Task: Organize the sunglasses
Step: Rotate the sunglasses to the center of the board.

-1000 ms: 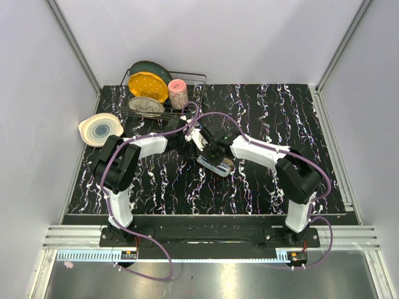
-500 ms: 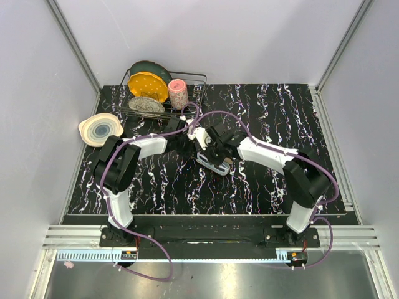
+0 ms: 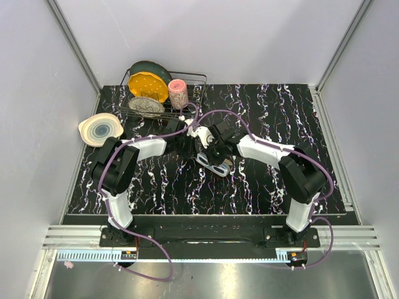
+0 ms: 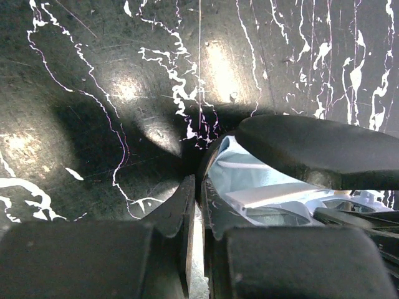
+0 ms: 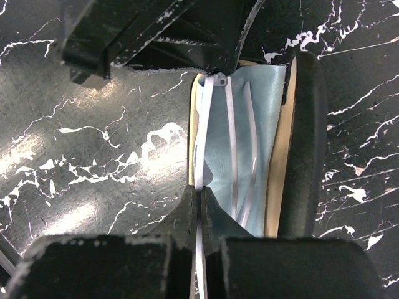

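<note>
The black glasses case (image 3: 218, 167) lies open mid-table, its lid (image 5: 305, 143) raised on one side. A light-blue cloth (image 5: 271, 118) lines the inside. The sunglasses (image 5: 230, 124), thin whitish frame and slim arms, lie on the cloth in the case. My right gripper (image 5: 201, 198) is shut on the frame's front edge; a white strip runs between its jaws. My left gripper (image 4: 198, 187) is shut on the case's end wall, with the cloth (image 4: 249, 177) and lid (image 4: 324, 149) just beyond. From above, both the left gripper (image 3: 194, 142) and the right gripper (image 3: 209, 151) meet over the case.
A wire dish rack (image 3: 194, 80) stands at the back left, holding a yellow plate (image 3: 148, 86) and a pink cup (image 3: 178, 93). A pale bowl (image 3: 100, 129) sits at the table's left edge. Grey walls close in on three sides.
My right wrist has shifted slightly toward the back left over the case and its elbow has swung. The left arm and the case stay about where they were.
</note>
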Robot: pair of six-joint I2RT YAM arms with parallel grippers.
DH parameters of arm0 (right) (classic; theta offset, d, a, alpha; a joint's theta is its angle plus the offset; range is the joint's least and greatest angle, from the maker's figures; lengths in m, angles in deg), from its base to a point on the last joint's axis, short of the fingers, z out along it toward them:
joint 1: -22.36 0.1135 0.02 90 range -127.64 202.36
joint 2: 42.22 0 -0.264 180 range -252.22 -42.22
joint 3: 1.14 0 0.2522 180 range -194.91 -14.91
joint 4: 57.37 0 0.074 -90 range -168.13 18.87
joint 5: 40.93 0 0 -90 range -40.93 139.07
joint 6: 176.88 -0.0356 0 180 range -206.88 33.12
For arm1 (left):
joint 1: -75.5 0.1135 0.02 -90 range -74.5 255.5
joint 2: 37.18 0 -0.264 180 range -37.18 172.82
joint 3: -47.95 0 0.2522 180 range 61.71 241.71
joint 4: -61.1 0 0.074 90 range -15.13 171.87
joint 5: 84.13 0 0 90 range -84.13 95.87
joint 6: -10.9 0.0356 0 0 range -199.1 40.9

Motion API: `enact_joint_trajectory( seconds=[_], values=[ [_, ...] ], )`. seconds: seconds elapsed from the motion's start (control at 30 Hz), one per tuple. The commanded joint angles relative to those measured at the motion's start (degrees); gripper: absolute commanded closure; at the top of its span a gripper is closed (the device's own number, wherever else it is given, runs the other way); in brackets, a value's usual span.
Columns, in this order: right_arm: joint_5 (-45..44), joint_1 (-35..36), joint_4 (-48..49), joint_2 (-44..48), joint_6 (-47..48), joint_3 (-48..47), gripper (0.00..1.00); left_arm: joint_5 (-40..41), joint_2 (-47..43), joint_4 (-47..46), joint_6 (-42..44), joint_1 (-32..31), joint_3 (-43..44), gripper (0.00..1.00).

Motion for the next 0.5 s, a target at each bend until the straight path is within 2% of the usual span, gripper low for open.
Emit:
enact_joint_trajectory(
  seconds=[0.0,0.13,0.2,0.23,0.27,0.33,0.37,0.4,0.43,0.47],
  values=[
    [1.63,-0.24,-1.13,-1.59,-0.90,-1.64,1.00,5.73,-3.16,-1.43,-0.47,0.46,-1.14,0.91],
    [2.06,-0.24,-1.21,-2.30,-1.16,-1.99,1.00,7.66,-4.91,-1.16,-1.78,0.46,-1.31,0.77],
    [2.24,-0.24,-1.21,-2.74,-1.34,-2.17,1.00,10.21,-5.88,-1.16,-2.58,0.55,-1.49,0.75],
    [2.24,-0.24,-1.13,-2.74,-1.43,-2.17,1.00,11.35,-7.19,-1.16,-3.45,0.46,-1.66,0.67],
    [2.24,-0.24,-1.21,-2.82,-1.43,-2.25,1.00,13.71,-7.90,-1.08,-3.89,0.55,-1.75,0.63],
    [2.50,-0.24,-1.21,-2.91,-1.51,-2.25,1.00,15.65,-10.26,-1.16,-4.77,0.64,-2.19,0.62],
    [2.59,-0.32,-1.21,-3.00,-1.60,-2.17,1.00,18.27,-11.06,-0.99,-5.39,0.72,-2.28,0.56],
    [2.68,-0.33,-1.13,-3.00,-1.60,-2.17,1.00,19.08,-11.76,-0.90,-5.91,0.64,-2.45,0.55],
    [2.77,-0.33,-1.21,-3.09,-1.86,-2.17,1.00,19.00,-13.08,-0.73,-6.62,0.64,-2.54,0.55],
    [2.94,-0.33,-1.04,-3.18,-1.95,-2.17,1.00,22.40,-13.53,-0.38,-7.14,0.64,-2.63,0.55]
  ],
)
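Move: Pinching one temple, the right hand has the middle of the sunglasses case barely 1 cm ahead and 2 cm below it; the left hand holds the case's left-end rim, so that same middle lies about 8 cm to its right, 4 cm back and slightly lower. From the left hand, the pink canister stands some 19 cm ahead and 4 cm left, and the dish rack's middle roughly 19 cm ahead and 9 cm left. Spreading its nearly shut fingers to almost half open, the left hand gives up its pinch on the case rim and draws off leftward by about 3 cm, climbing 2 cm late on and turning some 10 degrees counter-clockwise. The right hand keeps the temple pinched, dips very slightly, then eases about 1 cm to the left with the sunglasses and case. ##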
